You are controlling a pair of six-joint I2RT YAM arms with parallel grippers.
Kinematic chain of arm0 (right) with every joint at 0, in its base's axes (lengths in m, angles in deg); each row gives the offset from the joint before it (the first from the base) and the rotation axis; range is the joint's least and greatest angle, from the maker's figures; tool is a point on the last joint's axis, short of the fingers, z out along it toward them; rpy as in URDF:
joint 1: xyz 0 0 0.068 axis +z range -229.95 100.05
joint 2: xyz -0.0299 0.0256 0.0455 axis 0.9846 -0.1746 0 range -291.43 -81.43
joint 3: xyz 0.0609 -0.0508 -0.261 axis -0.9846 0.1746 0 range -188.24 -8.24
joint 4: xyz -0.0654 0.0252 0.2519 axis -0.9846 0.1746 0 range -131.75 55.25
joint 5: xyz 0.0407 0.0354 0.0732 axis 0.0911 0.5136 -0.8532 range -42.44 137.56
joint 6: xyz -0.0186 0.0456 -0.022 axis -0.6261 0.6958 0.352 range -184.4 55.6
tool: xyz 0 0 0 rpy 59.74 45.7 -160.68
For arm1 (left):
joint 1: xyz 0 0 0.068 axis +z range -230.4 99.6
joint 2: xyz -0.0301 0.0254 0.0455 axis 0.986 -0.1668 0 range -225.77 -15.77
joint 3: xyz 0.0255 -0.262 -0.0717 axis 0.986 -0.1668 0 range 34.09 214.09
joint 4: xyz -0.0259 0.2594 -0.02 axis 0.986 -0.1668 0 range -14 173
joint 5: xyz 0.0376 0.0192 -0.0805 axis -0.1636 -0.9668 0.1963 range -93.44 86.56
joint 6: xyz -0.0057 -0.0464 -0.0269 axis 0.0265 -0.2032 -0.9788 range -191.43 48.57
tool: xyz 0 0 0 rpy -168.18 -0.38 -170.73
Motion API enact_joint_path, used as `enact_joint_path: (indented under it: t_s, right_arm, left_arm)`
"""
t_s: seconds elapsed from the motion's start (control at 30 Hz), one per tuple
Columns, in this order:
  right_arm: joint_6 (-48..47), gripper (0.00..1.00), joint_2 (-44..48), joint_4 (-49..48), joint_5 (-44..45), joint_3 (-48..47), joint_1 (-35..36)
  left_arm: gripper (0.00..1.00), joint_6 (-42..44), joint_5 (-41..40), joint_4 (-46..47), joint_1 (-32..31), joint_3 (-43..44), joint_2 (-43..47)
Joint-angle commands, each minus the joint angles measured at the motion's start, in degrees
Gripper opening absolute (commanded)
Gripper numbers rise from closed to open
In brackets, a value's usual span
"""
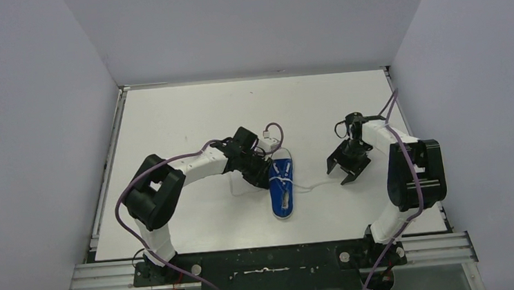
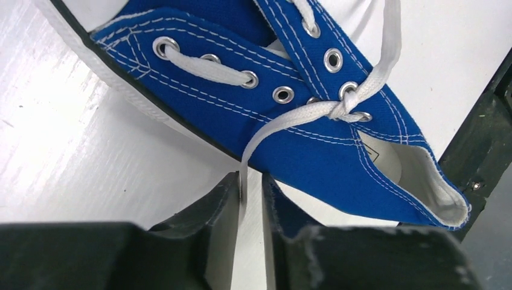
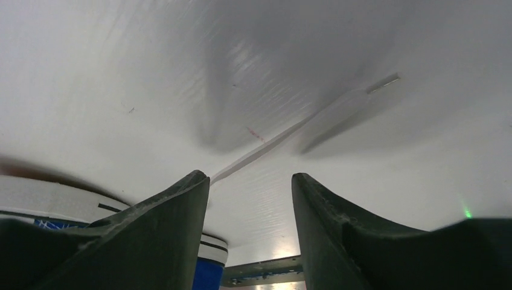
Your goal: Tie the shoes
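The blue sneaker [image 1: 283, 193] with white laces lies mid-table, toe toward the far side. In the left wrist view the shoe [image 2: 302, 151] fills the top, its laces crossed in a first knot [image 2: 343, 109]. One lace [image 2: 275, 125] runs from the knot down into the narrow gap of my left gripper [image 2: 252, 177], against the left finger [image 2: 226, 199]; the jaws stand slightly apart. My left gripper [image 1: 262, 175] is at the shoe's left side. My right gripper [image 1: 345, 168] is open and empty to the right. The other lace [image 3: 290, 134] lies on the table ahead of it [image 3: 250, 176].
The white table [image 1: 189, 109] is walled by grey panels at the left, right and back. A black metal rail [image 1: 270, 262] runs along the near edge by the arm bases. The shoe's white sole [image 3: 42, 199] shows at the lower left of the right wrist view.
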Motion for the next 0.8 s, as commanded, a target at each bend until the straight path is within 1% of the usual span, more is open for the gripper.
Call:
enact_joint_path:
  t_s: [0.0, 0.07, 0.17, 0.23, 0.3, 0.33, 0.4, 0.47, 0.53, 0.6, 0.7, 0.77]
  right_arm:
    - [7.99, 0.52, 0.54, -0.11, 5.85, 0.35, 0.29]
    - [10.06, 0.5, -0.38, 0.51, 6.67, 0.48, 0.29]
    - [11.62, 0.49, -2.48, 0.18, 7.57, 0.4, 0.29]
    - [12.3, 0.47, -3.99, 0.27, 8.2, 0.03, 0.31]
    - [13.06, 0.43, -5.1, 0.46, 8.74, -0.04, 0.37]
    - [13.53, 0.4, -5.24, 0.42, 9.24, 0.11, 0.37]
    - [13.83, 0.26, -5.07, -0.25, 10.34, 0.5, 0.4]
    - [12.69, 0.11, -4.21, -0.73, 10.86, 0.22, 0.4]
    - [9.63, 0.0, -2.76, -0.74, 10.37, -1.38, 0.44]
    - [2.51, 0.0, -0.73, -4.01, 3.86, -3.84, 0.11]
    - [-10.07, 0.0, 2.7, -12.49, -10.66, -7.47, 1.69]
    - [-14.53, 0.0, 4.31, -18.62, -19.82, -8.63, 3.64]
  left_arm:
    - [0.09, 1.66, 0.75, 4.28, 0.16, 1.39, 1.1]
    - [0.05, 2.21, 0.01, 3.3, 0.15, 1.51, 1.87]
    - [0.03, 2.63, -0.55, 3.26, 0.14, 0.61, 4.0]
    - [0.0, 3.82, -0.99, 2.78, 0.14, 0.81, 5.13]
    - [0.0, 4.62, -1.01, 1.77, 0.14, 1.67, 5.67]
    - [0.0, 4.9, -1.05, 1.48, 0.16, 2.06, 5.87]
    - [0.0, 5.11, -1.12, 1.85, 0.22, 2.29, 6.34]
    - [0.0, 4.88, -0.59, 5.08, 0.46, 1.32, 7.06]
    - [0.0, 5.07, 0.53, 8.69, 0.57, -0.2, 7.89]
    - [0.0, 6.06, 1.25, 13.5, 0.67, -2.63, 9.04]
    - [0.0, 6.89, 1.46, 22.95, 0.97, -7.14, 10.96]
    - [0.0, 6.89, 2.19, 27.33, 1.35, -9.21, 11.05]
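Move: The left hand's lace already runs between its parted fingertips at the shoe's left edge; the knot lies about 4 cm to the right, roughly level fore and aft and some 2 cm higher, with the shoe's middle about 4 cm right, straight across. The right hand hangs open over the loose end of the other lace, about 2 cm below and 1 cm right, straight across; from there the knot and shoe's middle are both about 15 cm left, level fore and aft. Both hands pinch a lace: the left shuts at once on the strand beside the shoe, then lifts about 4 cm and eases 2 cm forward, fingertips swinging forward. The right sinks about 2 cm with a 10-degree clockwise turn, closes on the lace near its free end, then starts off forward, rising and moving left towards the shoe. ##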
